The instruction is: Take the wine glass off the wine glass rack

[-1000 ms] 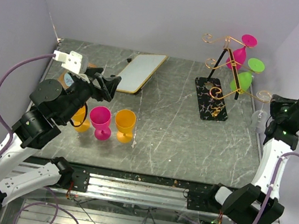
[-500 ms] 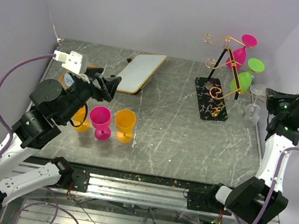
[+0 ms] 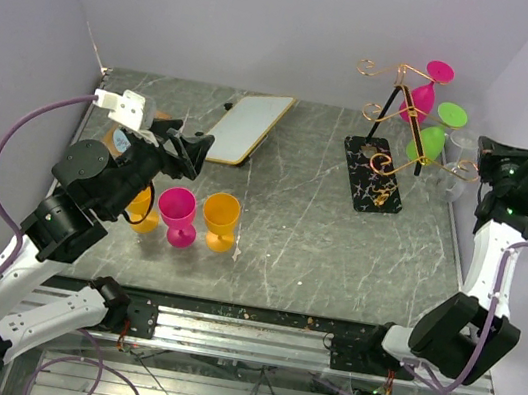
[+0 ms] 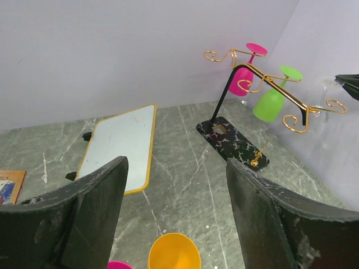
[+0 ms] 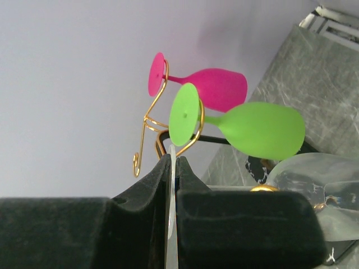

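The wine glass rack (image 3: pixel 401 107) stands at the back right on its black veined base (image 3: pixel 374 175). A pink glass (image 3: pixel 421 92) and a green glass (image 3: pixel 431 139) hang on it. My right gripper (image 3: pixel 483 150) is shut on the foot of a clear wine glass (image 3: pixel 454 171) beside the rack's right arm end. In the right wrist view the clear foot (image 5: pixel 172 224) is pinched between the fingers, and the bowl (image 5: pixel 314 179) sits behind a gold curl. My left gripper (image 3: pixel 192 145) is open and empty, far from the rack (image 4: pixel 263 75).
Two orange cups (image 3: pixel 221 219) and a pink cup (image 3: pixel 178 214) stand on the marble table below my left gripper. A white board with a yellow rim (image 3: pixel 249 126) lies at the back middle. The right wall is close behind my right gripper.
My right gripper has risen and moved a little toward the back with the clear glass, staying beside the rack's right arm end. The left arm has not moved.
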Controlling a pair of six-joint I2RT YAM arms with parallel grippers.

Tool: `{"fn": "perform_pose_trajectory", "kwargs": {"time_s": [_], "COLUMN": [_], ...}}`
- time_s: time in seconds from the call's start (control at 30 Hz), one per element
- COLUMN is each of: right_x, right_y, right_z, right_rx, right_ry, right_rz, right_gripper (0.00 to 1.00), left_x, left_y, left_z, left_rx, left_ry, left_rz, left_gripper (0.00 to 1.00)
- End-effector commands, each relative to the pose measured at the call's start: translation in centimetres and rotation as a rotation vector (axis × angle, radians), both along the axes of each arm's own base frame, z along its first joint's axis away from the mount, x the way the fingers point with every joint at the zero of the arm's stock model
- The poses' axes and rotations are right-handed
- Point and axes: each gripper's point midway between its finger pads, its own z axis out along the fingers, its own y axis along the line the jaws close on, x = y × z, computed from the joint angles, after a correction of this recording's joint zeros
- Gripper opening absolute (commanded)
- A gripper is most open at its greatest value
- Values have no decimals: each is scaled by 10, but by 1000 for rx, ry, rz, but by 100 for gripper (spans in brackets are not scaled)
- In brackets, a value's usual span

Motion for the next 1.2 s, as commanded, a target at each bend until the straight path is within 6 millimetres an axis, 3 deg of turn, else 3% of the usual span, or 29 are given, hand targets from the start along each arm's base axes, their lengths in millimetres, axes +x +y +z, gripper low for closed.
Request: {"fn": "perform_pose_trajectory", "kwargs": {"time_s": [0.0,0.13,0.33,0.6,0.8,0.93,1.03,1.17], "right_x": [8,2,-25,-79,-122,-139,-148,-147], "right_y": [-9,-24,-48,-47,-18,10,36,88], "right_z": [46,53,60,63,57,53,48,38], "right_rx": [-75,-116,-178,-212,-201,-196,-170,-134], "right_ry": [-116,-118,-88,-53,-63,-71,-68,-65], "right_rz": [-72,-181,-356,-469,-423,-328,-229,-23], "right_gripper": [0,0,0,0,0,0,0,0], "left_x": [-2,-3,-3,-3,-5,-4,-1,8], "left_y": [1,1,2,0,-3,-11,-16,-23], "left_z": [13,14,14,13,14,10,7,-4], "left_rx": [-42,-45,-46,-48,-59,-61,-65,-55], "left_ry": [-42,-42,-45,-41,-42,-27,-21,18], "left_rz": [-8,-9,-5,-13,-34,-62,-79,-83], "left_gripper": [81,81,81,81,81,81,81,81]}}
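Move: The clear wine glass hangs from the right fingers by its foot, its middle about 9 cm below that hand and 1 cm left. The empty lower hook is some 5 cm back, 1 cm left and 4 cm down; the green glass is about 4 cm ahead, 8 cm left and 7 cm lower, the pink glass 12 cm ahead, 12 cm left and 4 cm lower. From the left hand the clear glass lies roughly 57 cm right, 17 cm ahead and 17 cm lower. The clear glass, still pinched by its foot in the shut right gripper, is first raised and swung some 4 cm right, away from the green glass and around the outer end of the empty hook. Then the hand draws it back about 15 cm, net 5 cm higher, swinging left over the last stretch; the wrist turns some 25 degrees clockwise, then partly back. ##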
